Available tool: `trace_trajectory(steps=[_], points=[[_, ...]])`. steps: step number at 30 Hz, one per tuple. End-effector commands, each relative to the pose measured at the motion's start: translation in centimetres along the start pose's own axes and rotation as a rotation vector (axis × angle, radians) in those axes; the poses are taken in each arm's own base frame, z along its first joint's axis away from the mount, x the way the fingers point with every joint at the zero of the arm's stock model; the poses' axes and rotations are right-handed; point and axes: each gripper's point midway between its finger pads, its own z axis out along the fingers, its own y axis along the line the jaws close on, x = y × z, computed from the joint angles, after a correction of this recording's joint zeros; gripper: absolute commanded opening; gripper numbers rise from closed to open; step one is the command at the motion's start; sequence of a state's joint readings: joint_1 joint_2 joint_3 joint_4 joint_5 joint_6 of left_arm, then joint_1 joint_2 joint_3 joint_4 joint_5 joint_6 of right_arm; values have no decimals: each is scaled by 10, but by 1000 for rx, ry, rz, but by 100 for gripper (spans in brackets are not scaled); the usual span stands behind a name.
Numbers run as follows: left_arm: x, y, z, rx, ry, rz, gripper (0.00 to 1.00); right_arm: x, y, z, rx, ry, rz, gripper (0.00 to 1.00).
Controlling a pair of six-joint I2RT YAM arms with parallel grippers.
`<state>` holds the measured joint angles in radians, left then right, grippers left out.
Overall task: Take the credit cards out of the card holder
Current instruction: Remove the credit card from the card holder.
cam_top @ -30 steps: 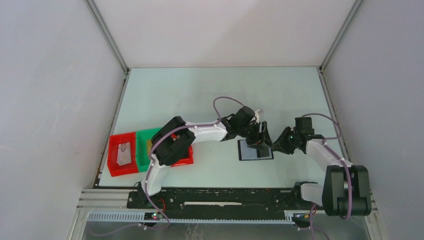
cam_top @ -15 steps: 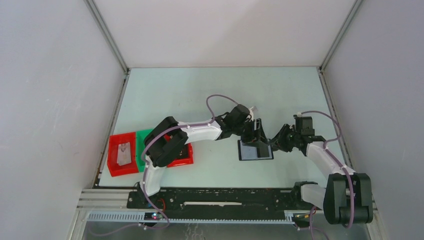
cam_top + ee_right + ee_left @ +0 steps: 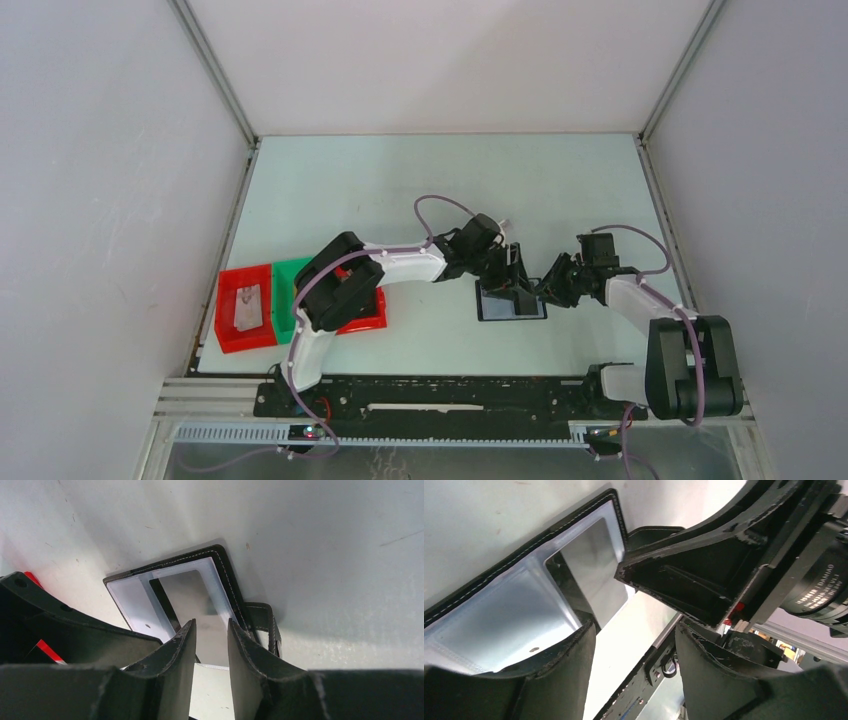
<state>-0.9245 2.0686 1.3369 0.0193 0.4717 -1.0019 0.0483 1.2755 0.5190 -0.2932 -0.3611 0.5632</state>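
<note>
The black card holder (image 3: 508, 303) lies open and flat on the table between my two grippers. Its clear pocket (image 3: 509, 610) has a window in which a pale grey credit card (image 3: 591, 562) shows; the same card (image 3: 187, 592) appears in the right wrist view. My left gripper (image 3: 514, 282) (image 3: 635, 630) is open, with one finger (image 3: 566, 672) over the pocket. My right gripper (image 3: 549, 290) (image 3: 211, 625) stands at the holder's right end with a narrow gap between its fingers. Its fingertips (image 3: 182, 645) hang over the holder's edge, and I see nothing clamped between them.
A red tray (image 3: 226, 322) holding a pale flat piece (image 3: 247, 305) and a green tray (image 3: 288, 292) sit at the left edge, with another red tray (image 3: 368, 318) under the left arm's elbow. The holder's strap (image 3: 263, 622) sticks out beside the right fingers.
My right gripper has barely moved and is still at the holder's right end. My left gripper has shifted slightly down and left over the holder. It has closed slightly; my right gripper's opening has not changed.
</note>
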Motion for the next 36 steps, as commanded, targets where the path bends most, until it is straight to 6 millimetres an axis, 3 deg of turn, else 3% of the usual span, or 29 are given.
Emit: trace_trajectory(steps=[1, 15, 36], points=[[5, 29, -4, -98, 8, -26, 65, -2, 1, 4, -3, -3, -17, 38], [13, 51, -4, -168, 19, -50, 53, 4, 1, 10, -2, 23, -23, 38], [5, 38, -1, -62, -16, -63, 30, 10, 7, 13, -26, 51, -25, 38]])
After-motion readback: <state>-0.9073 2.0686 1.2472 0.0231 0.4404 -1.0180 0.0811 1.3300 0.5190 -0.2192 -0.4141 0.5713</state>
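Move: The credit card's middle is about 2 cm ahead of the left hand, 2 cm to its right and 4 cm below; the open card holder's middle is 1 cm ahead, 1 cm left, also 4 cm down. The clasp strap stands about 8 cm right of the left hand and 2 cm ahead. From the right fingertips, the card's middle is level, 2 cm left and just below, with the holder's middle 5 cm left. Down and to the left, about 3 cm and 2.5 cm, the left hand sinks beside the card's near left corner, easing to a crawl as its fingers close by about half around that corner. Meanwhile the right fingertips, opening unchanged, stay low on the card's sleeve and push the card leftward, travelling under 2 cm. ##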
